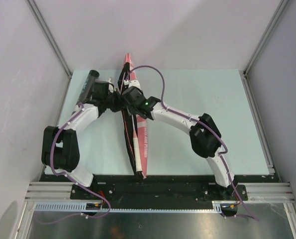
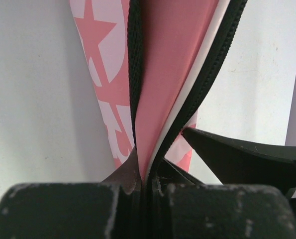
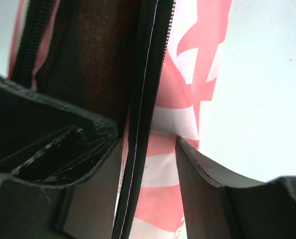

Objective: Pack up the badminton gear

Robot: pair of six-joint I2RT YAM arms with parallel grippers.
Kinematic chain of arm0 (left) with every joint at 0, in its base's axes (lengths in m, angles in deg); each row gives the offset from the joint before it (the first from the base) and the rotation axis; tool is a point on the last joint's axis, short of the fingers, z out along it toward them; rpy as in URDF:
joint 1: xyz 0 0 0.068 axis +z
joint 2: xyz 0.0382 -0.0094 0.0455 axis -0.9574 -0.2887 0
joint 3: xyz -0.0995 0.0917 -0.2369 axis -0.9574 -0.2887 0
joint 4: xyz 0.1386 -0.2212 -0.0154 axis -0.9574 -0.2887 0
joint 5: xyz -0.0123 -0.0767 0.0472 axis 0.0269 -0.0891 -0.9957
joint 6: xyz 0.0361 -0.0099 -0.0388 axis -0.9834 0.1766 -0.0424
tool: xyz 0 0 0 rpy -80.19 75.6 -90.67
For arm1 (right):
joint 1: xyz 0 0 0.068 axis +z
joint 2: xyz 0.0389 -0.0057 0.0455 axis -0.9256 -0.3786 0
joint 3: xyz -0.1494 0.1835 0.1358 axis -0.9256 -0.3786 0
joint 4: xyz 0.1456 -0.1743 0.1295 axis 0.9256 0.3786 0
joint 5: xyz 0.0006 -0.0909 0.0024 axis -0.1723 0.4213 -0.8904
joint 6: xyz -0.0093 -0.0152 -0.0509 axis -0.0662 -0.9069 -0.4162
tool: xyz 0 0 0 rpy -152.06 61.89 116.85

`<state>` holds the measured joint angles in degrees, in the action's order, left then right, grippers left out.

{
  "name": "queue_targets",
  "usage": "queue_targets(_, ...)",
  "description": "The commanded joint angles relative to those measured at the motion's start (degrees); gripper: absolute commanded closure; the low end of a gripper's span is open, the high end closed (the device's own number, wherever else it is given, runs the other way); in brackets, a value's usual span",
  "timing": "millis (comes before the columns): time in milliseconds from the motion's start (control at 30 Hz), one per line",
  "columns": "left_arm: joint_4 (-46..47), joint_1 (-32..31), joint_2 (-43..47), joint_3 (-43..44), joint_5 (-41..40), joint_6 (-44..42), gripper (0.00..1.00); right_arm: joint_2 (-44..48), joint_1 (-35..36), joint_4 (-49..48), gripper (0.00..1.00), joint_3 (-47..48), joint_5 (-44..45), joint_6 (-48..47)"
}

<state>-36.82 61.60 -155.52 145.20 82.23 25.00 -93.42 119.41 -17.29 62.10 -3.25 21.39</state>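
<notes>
The long pink racket bag [image 1: 144, 149] lies down the middle of the table, its open black side [image 1: 127, 142] alongside. A white racket handle [image 1: 136, 148] lies inside its near end. My left gripper [image 1: 116, 97] is shut on the bag's zipped edge; in the left wrist view the pink fabric [image 2: 160, 74] and black zipper tape [image 2: 134, 69] run into my closed jaws [image 2: 146, 182]. My right gripper [image 1: 128, 95] is just beside it, open, its fingers astride the bag's zipper [image 3: 148, 89] and pink-and-white side [image 3: 197, 74]. The black tube [image 1: 90, 80] lies far left. No shuttlecocks show.
The pale green table [image 1: 212, 114] sits between metal rails on both sides, with white walls beyond. The bag's far tip [image 1: 128, 59] reaches past the back edge. Both arms bend in over the middle of the table.
</notes>
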Motion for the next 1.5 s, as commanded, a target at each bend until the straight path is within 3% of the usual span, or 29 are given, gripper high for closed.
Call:
queue_targets(0,-0.4,-1.0,3.2,-0.2,2.7,0.2,1.0,-3.1,1.0,-3.0,0.51,4.2,15.0,-3.5)
queue_targets(133,-0.4,-1.0,3.7,-0.6,2.2,0.1,0.99,-4.6,0.9,-3.1,0.62,6.5,18.3,-6.3)
queue_targets(233,-0.5,-0.8,3.8,-0.6,2.1,0.1,1.0,-4.1,0.8,-2.9,0.83,6.9,18.8,-7.6)
queue_targets(267,-0.5,-0.7,3.8,-0.5,2.0,0.0,1.0,-3.7,0.8,-2.6,0.96,7.0,18.8,-8.1)
queue_targets(300,-0.5,-0.6,4.0,-0.4,2.0,-0.1,1.0,-3.2,0.8,-2.2,1.0,7.0,17.9,-8.4)
queue_targets(467,-1.2,-0.5,5.6,-0.4,-1.0,-1.3,1.0,1.1,-0.1,4.4,1.0,11.0,7.5,-10.9)
queue_targets(600,-4.9,-0.6,6.1,1.7,-3.4,-4.2,1.0,2.8,-4.3,14.5,1.0,15.7,-11.6,-8.0)
queue_targets(800,-10.7,-0.6,6.8,4.1,-3.8,-7.9,1.0,9.4,-11.2,15.7,1.0,10.7,-30.2,-4.9)
queue_targets(1033,-12.1,-1.6,4.4,4.6,-2.9,-10.9,1.0,12.0,-14.5,9.6,1.0,-1.1,-33.0,-3.6)
queue_targets(1333,-12.2,-3.6,7.5,7.8,0.2,-9.7,0.99,14.5,-14.4,6.5,1.0,-1.6,-37.1,-1.5)
queue_targets(1467,-12.1,-3.7,4.0,6.8,-1.9,-10.8,1.0,13.4,-14.6,4.5,1.0,-4.5,-35.5,-0.9)
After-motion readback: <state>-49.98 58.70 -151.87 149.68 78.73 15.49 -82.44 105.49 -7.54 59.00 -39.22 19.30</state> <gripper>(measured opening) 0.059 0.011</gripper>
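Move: The bag's right zip edge runs between the right hand's open fingers, its spot to grip about 2 cm ahead and 1 cm right of the hand point, at the same height. The bag's left edge is about 5 cm to that hand's left, and the racket handle some 17 cm back, 1 cm right and 12 cm below. The left hand already holds the left edge; the right edge lies about 6 cm right and 2 cm ahead of it, level in height. Ease the right gripper about 2 cm forward and shut it on the bag's right zip edge, then lift and draw that edge up and to the right, some 7 cm each way, away from the left hand, tipping the fingers down; settle slightly back, down and left. Keep the left gripper shut on the left edge, rolling it some 10 degrees and shifting it about 3 cm back. ##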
